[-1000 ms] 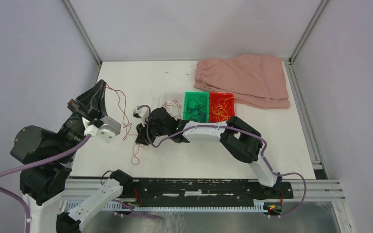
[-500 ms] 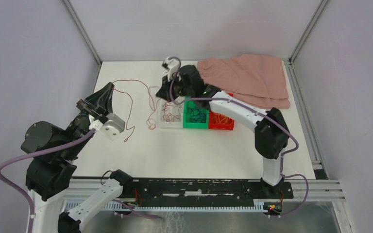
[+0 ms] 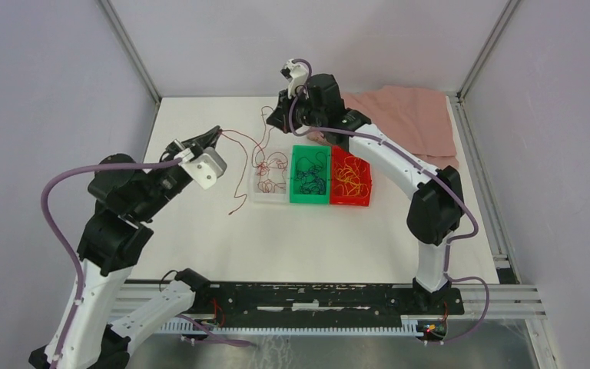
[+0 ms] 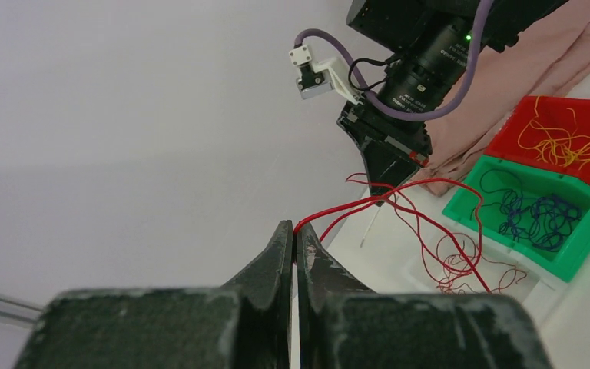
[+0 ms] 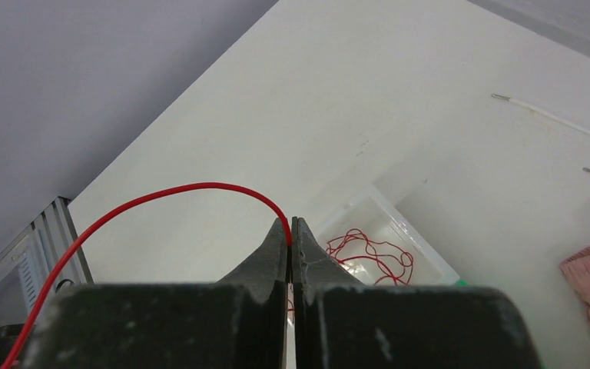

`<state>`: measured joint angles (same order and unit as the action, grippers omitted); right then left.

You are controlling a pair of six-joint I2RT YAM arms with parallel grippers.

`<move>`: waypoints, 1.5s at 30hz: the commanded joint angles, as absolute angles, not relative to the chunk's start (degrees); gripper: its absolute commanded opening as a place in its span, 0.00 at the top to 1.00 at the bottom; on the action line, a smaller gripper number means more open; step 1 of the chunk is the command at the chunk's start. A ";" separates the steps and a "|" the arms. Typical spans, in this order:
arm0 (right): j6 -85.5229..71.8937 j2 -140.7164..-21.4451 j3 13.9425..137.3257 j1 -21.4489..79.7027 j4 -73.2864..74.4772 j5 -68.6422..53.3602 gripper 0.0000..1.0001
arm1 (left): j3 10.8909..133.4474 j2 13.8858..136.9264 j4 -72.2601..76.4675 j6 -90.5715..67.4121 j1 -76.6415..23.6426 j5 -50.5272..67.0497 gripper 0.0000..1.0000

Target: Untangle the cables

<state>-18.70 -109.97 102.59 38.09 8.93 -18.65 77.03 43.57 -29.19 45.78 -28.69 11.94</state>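
Observation:
A red cable (image 3: 236, 137) runs between my two grippers, and its loose end hangs in the air at the left of the clear bin (image 3: 255, 198). My left gripper (image 3: 215, 132) is shut on one part of it; the left wrist view shows the cable (image 4: 353, 205) leaving the closed tips (image 4: 295, 229). My right gripper (image 3: 276, 124) is shut on another part, above the back of the clear bin; the right wrist view shows the cable (image 5: 200, 185) pinched at the tips (image 5: 290, 225). More red cables (image 5: 370, 250) lie in the clear bin (image 5: 411, 231).
A green bin (image 3: 296, 198) holds dark blue cables and a red bin (image 3: 351, 203) holds yellow-orange cables, both right of the clear bin. A pink cloth (image 3: 411, 119) lies at the back right, with its white drawstring (image 5: 553, 118) on the table.
The right gripper carried the red cable from the table's front left to the back, above the clear bin. The left arm swung right towards it, and the cable's slack now hangs over the bin.

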 commanded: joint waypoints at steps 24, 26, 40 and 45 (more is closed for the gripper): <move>-14.27 -110.22 97.31 35.61 17.57 -11.45 0.00 | 71.60 64.57 -9.52 39.44 -27.10 -1.97 0.97; -14.55 -107.42 94.41 35.54 17.10 -9.78 0.00 | 72.62 67.12 -8.78 39.15 -26.71 -1.73 0.97; -17.48 -86.84 76.13 33.92 22.01 11.74 0.01 | 71.34 81.20 -7.16 45.35 -26.10 -0.70 0.97; -21.77 -79.85 69.59 30.65 20.37 14.99 0.01 | 67.61 85.34 -4.63 49.65 -26.06 -2.17 0.97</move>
<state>-18.35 -84.88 72.42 33.23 22.09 9.56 69.43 83.50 -9.56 44.51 -26.30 -1.15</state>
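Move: Both hands hold the red cable above the clear box. That box lies about 17 cm ahead, 4 cm to the right and 45 cm below the left hand. From the right hand it is some 4 cm back, level sideways and 27 cm below. The green box stands about 10 cm to the right of the clear one, and the red box a further 10 cm right, both level with it front to back. The left fingers keep their pinch on the red cable and carry it forward about 20 cm and down just as far, towards the clear box, the wrist tipping down some 25 degrees. The right hand sinks about 12 cm, opens wide and lets go of its part, then swings right and slightly back towards the green and red boxes, rising some 5 cm and turning clockwise. ##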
